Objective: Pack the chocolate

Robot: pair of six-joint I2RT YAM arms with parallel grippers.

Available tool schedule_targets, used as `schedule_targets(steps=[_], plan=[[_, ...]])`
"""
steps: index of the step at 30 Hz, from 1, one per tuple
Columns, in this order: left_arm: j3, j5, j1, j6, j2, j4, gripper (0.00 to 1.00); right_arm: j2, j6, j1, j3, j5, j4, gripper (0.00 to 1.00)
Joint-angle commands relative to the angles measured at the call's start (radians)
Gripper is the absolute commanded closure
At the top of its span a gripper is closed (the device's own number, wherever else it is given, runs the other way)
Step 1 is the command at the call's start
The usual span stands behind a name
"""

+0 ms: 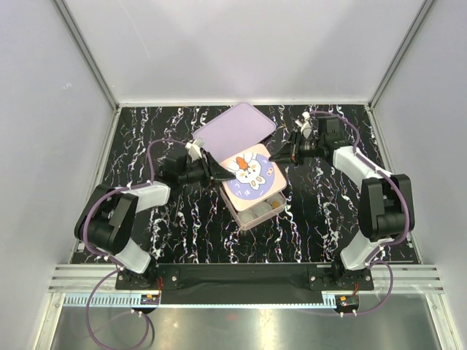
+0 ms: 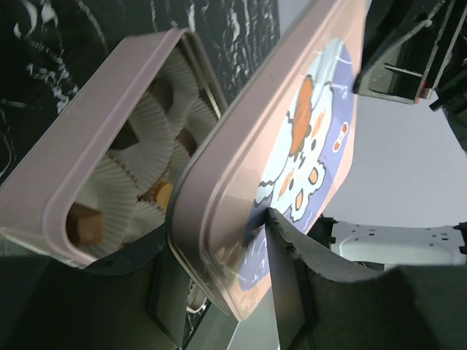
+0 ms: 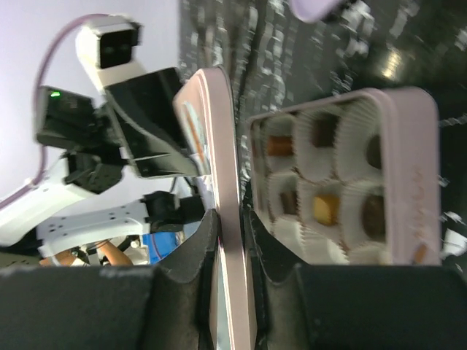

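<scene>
The chocolate [image 1: 273, 206] lies as small brown and orange pieces in white paper cups inside an open pink box [image 1: 244, 219] at the table's middle. The pink bunny lid [image 1: 252, 173] hangs tilted over the box and covers its far part. My left gripper [image 1: 214, 175] is shut on the lid's left edge, and my right gripper [image 1: 277, 155] is shut on its right edge. In the left wrist view the lid [image 2: 306, 146] sits between the fingers of the left gripper [image 2: 219, 240], beside the chocolate [image 2: 164, 193]. In the right wrist view the right gripper [image 3: 232, 216] pinches the lid's rim [image 3: 222, 146] next to the chocolate [image 3: 326, 208].
A lilac flat tray [image 1: 235, 125] lies just behind the box, clear of the raised lid. The black marbled tabletop [image 1: 146, 131] is walled on three sides. Both arm bases stand at the near edge.
</scene>
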Motion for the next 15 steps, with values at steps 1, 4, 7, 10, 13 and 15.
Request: schedule_targets(steps=[1, 4, 7, 10, 13, 15], plan=[[0.000, 0.000, -0.047, 0.093, -0.012, 0.083, 0.63, 0.031, -0.093, 0.032, -0.030, 0.064, -0.107, 0.82], [-0.008, -0.031, -0.063, 0.133, -0.021, 0.017, 0.60, 0.060, -0.127, 0.032, -0.035, 0.085, -0.124, 0.82], [-0.025, -0.056, -0.078, 0.153, -0.035, -0.026, 0.57, 0.093, -0.136, 0.035, -0.049, 0.094, -0.113, 0.82], [-0.030, -0.083, -0.081, 0.179, -0.046, -0.074, 0.55, 0.114, -0.141, 0.039, -0.061, 0.094, -0.087, 0.82], [-0.028, -0.097, -0.083, 0.198, -0.055, -0.118, 0.54, 0.132, -0.151, 0.037, -0.046, 0.108, -0.096, 0.82], [-0.028, -0.108, -0.087, 0.205, -0.068, -0.149, 0.53, 0.151, -0.173, 0.039, -0.025, 0.110, -0.122, 0.82]])
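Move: My two hands hold the lid by its left and right edges above the box. From my left hand the middle of the box is about 8 cm to the right, 5 cm back and some 9 cm below; the empty lavender tray lies about 17 cm ahead and 1 cm right, down on the table. From my right hand the box is roughly 9 cm back, 6 cm to the left and 14 cm below. I keep the lid pinched in both hands and lower it towards the open box, my right hand leading with about 8 cm down while my left sinks only some 5 cm and draws back a couple of centimetres with it. Both wrists tip their fingers about 10 degrees further down as the lid comes in over the rim. ##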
